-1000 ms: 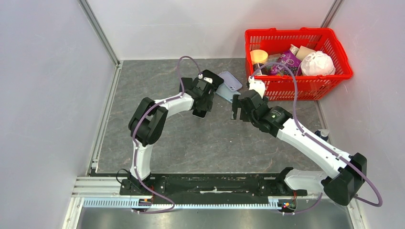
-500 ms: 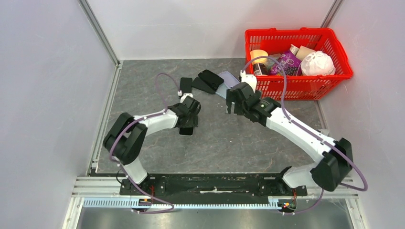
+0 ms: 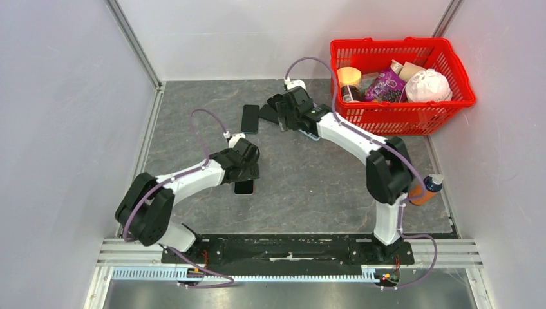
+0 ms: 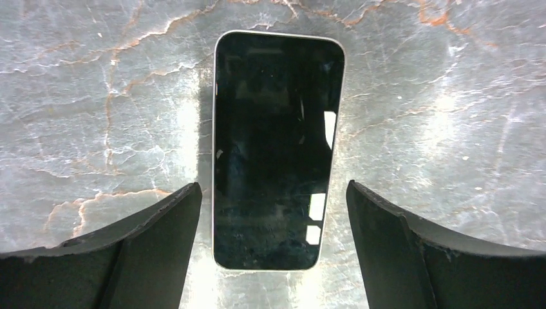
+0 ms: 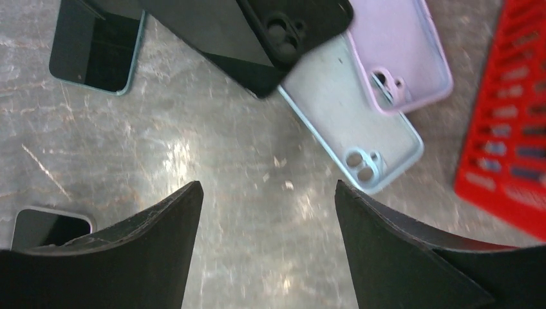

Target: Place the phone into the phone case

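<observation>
The phone (image 4: 277, 148) lies flat, dark screen up, on the grey table; in the top view the phone (image 3: 244, 187) is just in front of my left gripper (image 3: 244, 168). My left gripper (image 4: 272, 185) is open, its fingers either side of the phone's near end without touching it. Over the pile of cases at the back hovers my right gripper (image 5: 267, 183), open and empty, seen from above as the right gripper (image 3: 288, 114). Ahead of it lie a black case (image 5: 302, 19), a light blue case (image 5: 351, 125) and a lilac case (image 5: 399, 58), all overlapping.
A second dark phone with a teal edge (image 5: 96, 48) lies left of the cases, also visible as that phone (image 3: 250, 118). A red basket (image 3: 402, 119) of items stands at the back right. An orange bottle (image 3: 425, 191) stands by the right arm's elbow.
My left arm brought the phone away from the cases toward the near left, set it on the table and opened. The right arm swung back and left over the cases.
</observation>
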`<state>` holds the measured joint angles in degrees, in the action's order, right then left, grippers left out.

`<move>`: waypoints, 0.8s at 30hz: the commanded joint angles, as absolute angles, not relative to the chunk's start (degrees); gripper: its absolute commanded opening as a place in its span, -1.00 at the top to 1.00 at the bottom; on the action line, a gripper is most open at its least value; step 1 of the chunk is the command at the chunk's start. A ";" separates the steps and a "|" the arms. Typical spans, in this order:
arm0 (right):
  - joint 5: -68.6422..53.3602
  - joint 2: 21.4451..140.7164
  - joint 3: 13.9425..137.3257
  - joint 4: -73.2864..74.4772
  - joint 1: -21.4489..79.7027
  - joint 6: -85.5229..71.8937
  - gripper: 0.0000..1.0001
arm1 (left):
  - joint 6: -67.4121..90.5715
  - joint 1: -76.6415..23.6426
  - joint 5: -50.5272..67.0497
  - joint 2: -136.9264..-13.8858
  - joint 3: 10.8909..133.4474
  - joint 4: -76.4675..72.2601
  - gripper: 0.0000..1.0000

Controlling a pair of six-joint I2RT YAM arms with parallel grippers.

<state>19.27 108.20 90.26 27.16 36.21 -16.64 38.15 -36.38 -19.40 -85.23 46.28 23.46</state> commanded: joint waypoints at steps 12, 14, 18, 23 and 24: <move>8.69 132.32 115.38 21.10 31.74 -2.49 -0.26 | 38.95 -34.59 -20.04 -73.16 51.65 30.32 -0.77; 8.77 134.07 116.89 21.12 31.73 -2.09 -0.25 | 38.94 -34.37 -20.06 -72.09 51.26 30.38 -0.77; 8.84 136.75 119.67 21.38 31.72 -0.78 -0.24 | 38.51 -34.20 -20.03 -70.42 50.80 30.75 -0.76; 9.24 139.23 121.89 22.26 31.72 0.27 -0.19 | 38.47 -33.93 -20.48 -68.79 50.37 31.38 -0.76; 9.35 139.67 122.16 22.30 31.73 1.32 -0.16 | 38.50 -33.93 -20.48 -68.39 50.21 31.38 -0.76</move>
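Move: Beyond and below the right hand, about 19 cm ahead, 3 cm to its left and 12 cm down, lies the black case. From the same hand the black phone partly under it is 14 cm ahead and 9 cm left, the lavender case 19 cm ahead and 6 cm right, the light-blue case 10 cm ahead and 5 cm right. The released phone lies some 2 cm ahead of the left hand, centred sideways and 2 cm below. Reaching forward about 12 cm while sinking some 8 cm and edging left, the right hand heads for the black case, turning slightly counter-clockwise and narrowing its still-open fingers, and ends just above the near ends of the black phone and black case. The left hand, already clear of its phone, rises about 9 cm with fingers kept wide and tips tilting slightly forward and up. ##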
